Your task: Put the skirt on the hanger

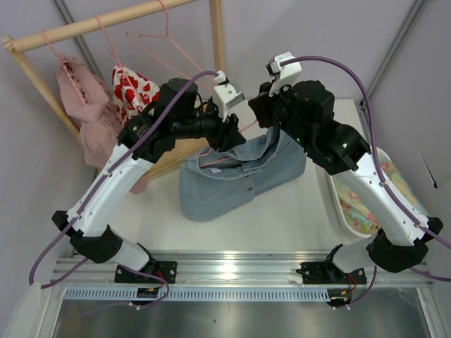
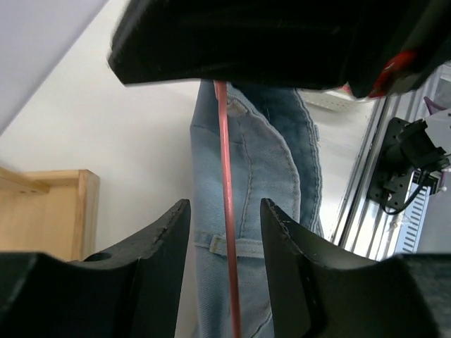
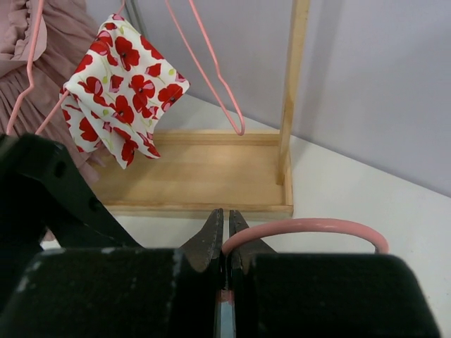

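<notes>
The light blue denim skirt [image 1: 232, 179] hangs over the table in the middle, its waistband lifted toward the grippers. The pink wire hanger [image 1: 217, 161] is partly inside the skirt's waist. My right gripper [image 3: 225, 215] is shut on the hanger's curved hook [image 3: 310, 227], above the skirt's top edge [image 1: 282, 144]. My left gripper [image 2: 225, 204] straddles a straight run of the hanger wire [image 2: 223, 127] over the skirt [image 2: 275, 176]. Its jaws are open, with a gap on each side of the wire.
The wooden clothes rack [image 1: 106, 21] stands at the back left, its base [image 3: 197, 176] just beyond the grippers. On it hang a pink ruffled dress [image 1: 81, 105], a white red-flowered garment [image 1: 130, 88] and a bare pink hanger [image 1: 169, 42]. A white tray [image 1: 338, 211] of colourful cloth sits right.
</notes>
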`<action>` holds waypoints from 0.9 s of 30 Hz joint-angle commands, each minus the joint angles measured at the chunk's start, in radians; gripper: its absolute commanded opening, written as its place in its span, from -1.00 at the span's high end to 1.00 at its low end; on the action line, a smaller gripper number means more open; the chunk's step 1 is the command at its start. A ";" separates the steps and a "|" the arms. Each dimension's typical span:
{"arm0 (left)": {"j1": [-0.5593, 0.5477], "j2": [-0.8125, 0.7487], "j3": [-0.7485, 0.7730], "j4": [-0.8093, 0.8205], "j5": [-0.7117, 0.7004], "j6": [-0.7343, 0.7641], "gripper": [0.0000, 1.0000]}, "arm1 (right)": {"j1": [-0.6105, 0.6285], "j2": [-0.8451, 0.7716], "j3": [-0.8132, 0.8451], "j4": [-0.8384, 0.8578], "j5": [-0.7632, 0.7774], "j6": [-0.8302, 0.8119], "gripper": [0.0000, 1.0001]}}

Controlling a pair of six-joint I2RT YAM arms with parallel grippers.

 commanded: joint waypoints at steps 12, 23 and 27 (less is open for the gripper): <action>-0.001 -0.097 -0.184 0.306 0.057 -0.159 0.75 | 0.002 -0.027 0.063 0.072 0.020 0.071 1.00; -0.001 -0.085 -0.236 0.356 0.079 -0.175 1.00 | 0.000 -0.038 0.047 0.081 0.023 0.089 1.00; -0.001 -0.145 -0.281 0.444 0.043 -0.195 1.00 | -0.001 -0.036 0.042 0.053 0.055 0.100 0.98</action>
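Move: The stretch of pink hanger rod that the left fingers will shut on runs between their half-open tips, about 2 cm to the right and 1 cm below. The right gripper, still clamped on the same hanger, is some 5 cm to the left hand's right, 4 cm farther out and 2 cm higher; the skirt's middle hangs about 9 cm back and 10 cm below the left hand, level sideways. From the right hand that stretch of rod lies about 3 cm to its left, 3 cm back and 1 cm down. The left hand dips about 2 cm onto the hanger rod and then comes most of the way back up, easing some 2 cm to the right towards the right gripper while its fingers tilt up about 10 degrees and close from half open until they pinch the rod. The right hand keeps its shut grip on the hanger and holds it nearly still close by, drifting less than a centimetre. ##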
